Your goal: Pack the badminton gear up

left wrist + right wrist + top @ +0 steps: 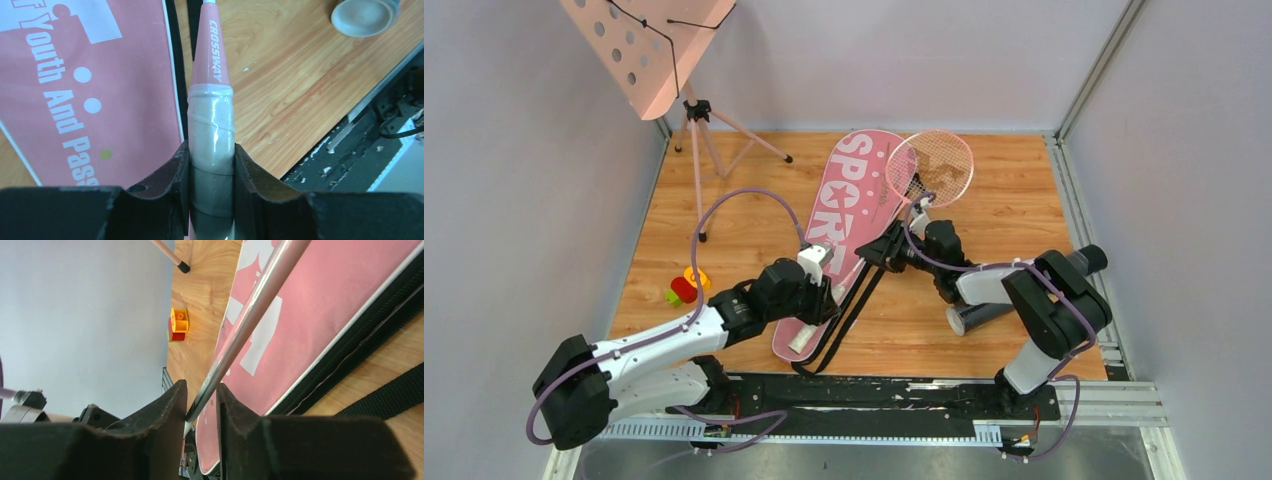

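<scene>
A pink-framed racket (929, 168) lies slantwise over the long pink "SPORT" bag (849, 190), head at the far end. My left gripper (826, 298) is shut on its white handle (211, 120), both fingers pressed against the grip above the bag's lower end (75, 90). My right gripper (887, 250) sits farther up, and its jaws stand open around the thin shaft (250, 310). The shaft touches one finger and a gap shows on the other side. The black tube (977, 317) lies on the floor under the right arm, its open end (364, 15) visible in the left wrist view.
A pink perforated music stand (649, 40) on tripod legs stands at the back left. Red, yellow and green toy blocks (686, 287) sit behind the left arm. The bag's black straps (844, 320) trail towards the near black rail (894, 392). Grey walls enclose the wooden floor.
</scene>
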{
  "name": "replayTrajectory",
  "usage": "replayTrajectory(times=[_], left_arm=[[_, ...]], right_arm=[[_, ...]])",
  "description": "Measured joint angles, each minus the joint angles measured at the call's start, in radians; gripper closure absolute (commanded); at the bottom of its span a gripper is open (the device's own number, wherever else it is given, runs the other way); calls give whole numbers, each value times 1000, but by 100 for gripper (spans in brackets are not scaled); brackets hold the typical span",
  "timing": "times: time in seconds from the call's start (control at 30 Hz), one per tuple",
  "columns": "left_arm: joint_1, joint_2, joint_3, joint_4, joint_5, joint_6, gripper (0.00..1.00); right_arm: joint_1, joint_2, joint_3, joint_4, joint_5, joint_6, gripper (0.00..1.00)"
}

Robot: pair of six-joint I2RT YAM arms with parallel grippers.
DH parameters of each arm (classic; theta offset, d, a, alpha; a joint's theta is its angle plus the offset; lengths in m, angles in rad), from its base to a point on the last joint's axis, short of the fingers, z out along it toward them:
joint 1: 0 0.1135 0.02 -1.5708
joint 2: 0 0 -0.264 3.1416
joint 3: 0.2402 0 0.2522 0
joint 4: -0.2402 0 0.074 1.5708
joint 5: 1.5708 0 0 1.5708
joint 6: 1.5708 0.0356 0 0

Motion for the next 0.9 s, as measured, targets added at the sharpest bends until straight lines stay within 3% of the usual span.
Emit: replayTrajectory(times=[0.07,0.13,0.17,0.2,0.27,0.37,0.53,0.77,0.9], left_arm=[[0,-13,-9,7,13,-32,100],[0,-14,-9,15,24,-58,97],[0,-14,-9,19,31,-70,91],[-1,-14,-9,23,35,-80,72],[-3,-13,-9,33,38,-93,49],[-3,-10,8,24,42,-90,37],[-2,0,113,-55,31,-30,30],[-2,14,178,-130,-14,47,31],[-2,103,222,-171,-69,96,32]], right_arm=[[0,-2,-12,39,-3,-2,84],[-2,-10,-34,90,-5,16,99],[-3,-13,-42,106,-6,26,100],[-6,-19,-51,130,-6,65,100],[-7,-31,-60,165,-8,104,100],[-14,-57,-67,174,-13,98,100],[-92,-163,-80,-12,-33,19,100],[-248,-464,-65,-385,-59,-100,100],[-259,-557,-4,-625,-72,-167,100]])
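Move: The racket's shaft already runs between the right fingers, loosely, right at the hand point; its head lies about 22 cm ahead and 15 cm to the right. The bag's middle is some 6 cm ahead, 3 cm left and 7 cm below, and the black tube about 36 cm right and 5 cm back, 5 cm lower. The left hand still holds the grip; the bag's middle lies roughly 19 cm ahead of it, 3 cm right, 7 cm below. Upward first, the right hand shuts its fingers to pinch the racket shaft and then swings it right, off over the bag's strap side towards the tube, about 10 cm across and 7 cm higher. Once that pinch has closed, the left hand opens, lets go of the grip and rises clear, then starts to come down again and edge forward over the bag. ##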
